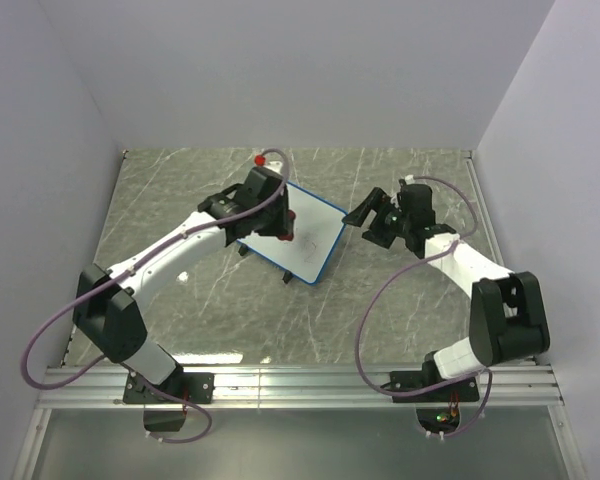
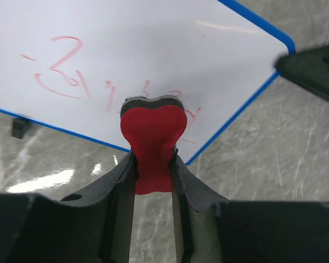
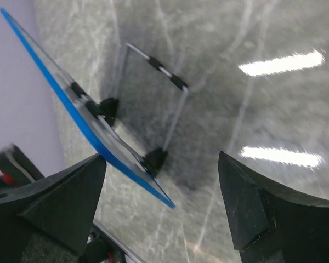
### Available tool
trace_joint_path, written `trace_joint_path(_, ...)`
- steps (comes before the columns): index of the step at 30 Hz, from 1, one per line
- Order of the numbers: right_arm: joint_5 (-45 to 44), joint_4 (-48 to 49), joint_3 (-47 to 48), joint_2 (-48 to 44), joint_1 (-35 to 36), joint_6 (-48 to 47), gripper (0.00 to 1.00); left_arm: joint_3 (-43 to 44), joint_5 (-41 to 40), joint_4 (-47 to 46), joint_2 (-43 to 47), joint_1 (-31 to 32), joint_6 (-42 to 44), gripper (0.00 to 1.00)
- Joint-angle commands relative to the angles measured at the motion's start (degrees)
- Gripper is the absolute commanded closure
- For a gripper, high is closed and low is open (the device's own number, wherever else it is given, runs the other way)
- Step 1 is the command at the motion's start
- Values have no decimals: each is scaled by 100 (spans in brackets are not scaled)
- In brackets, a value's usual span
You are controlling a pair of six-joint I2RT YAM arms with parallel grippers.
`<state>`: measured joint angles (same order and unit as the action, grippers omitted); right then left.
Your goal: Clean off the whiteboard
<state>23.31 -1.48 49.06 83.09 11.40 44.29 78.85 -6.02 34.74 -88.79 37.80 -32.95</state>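
Observation:
The whiteboard [image 1: 315,235], white with a thin blue frame, stands tilted on small black feet at the table's middle. In the left wrist view it [image 2: 153,44] carries red scribbles [image 2: 71,76] near its lower edge. My left gripper [image 1: 280,222] is over the board's left part, shut on a red eraser [image 2: 152,143] whose dark felt end is above the board's surface by the scribbles. My right gripper [image 1: 365,222] is open and empty beside the board's right edge. In the right wrist view the board's blue edge [image 3: 82,123] runs edge-on next to one of the fingers [image 3: 60,203].
The board's wire stand [image 3: 172,82] and black feet [image 3: 153,159] show behind it in the right wrist view. A small red object [image 1: 259,159] is at the top of my left gripper. White walls close in three sides.

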Motion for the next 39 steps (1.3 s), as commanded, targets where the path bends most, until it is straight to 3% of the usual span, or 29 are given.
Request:
trace_joint_path(1,349,552,525,85,-15,-130,11,333,-75,279,-269,262,-168,100)
trace_joint_path(10,990,1157,464,154,-32,-123,11,333,-57,147,-480,351,-80,100)
trace_joint_path(15,1097,1369,578,612,-6,79,17,710,22,199,-718,359,8,100)
trace_joint_path(17,1132,1404,675,752,20,80,28,851,40,217,-806,377,43,100)
trace_joint_path(21,1176,1203,965,981,117,-69,35,939,92,191,-920,412,87,100)
trace_joint_path(24,1185,1080,1106,1051,178,-184,52,939,154,103,-973,465,87,100)
trace_joint_path(27,1246,983,1132,1043,187,-254,61,966,215,59,-1087,526,96,100)
trace_joint_path(33,1220,588,1080,885,187,-631,94,966,251,-81,-1298,658,122,100)
trace_joint_path(39,1071,280,904,542,187,-992,100,887,277,-231,-1351,702,87,100)
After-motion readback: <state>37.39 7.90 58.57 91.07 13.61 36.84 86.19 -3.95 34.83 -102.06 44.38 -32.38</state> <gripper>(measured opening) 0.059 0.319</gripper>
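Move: The last digits of the red writing lie about 6 cm to the right of the left hand, 1 cm back and 7 cm below it. The whiteboard's upper right corner is 13 cm to that hand's right, 4 cm farther out and 3 cm lower. From the right hand this corner is only about 4 cm left, 2 cm ahead and 3 cm up, while the board's lower right corner lies some 12 cm left, 12 cm back and 10 cm below. The whiteboard's blue top edge, close to its right corner, gets pinched by the right hand, which works left and up about 5 cm each and a little forward, rising, dipping, then rising again as its fingers shut, turning counter-clockwise and tipping up. Meanwhile the left hand, still gripping the eraser, goes 7 cm right and 5 cm down towards the last digits; contact with the board can't be made out. ##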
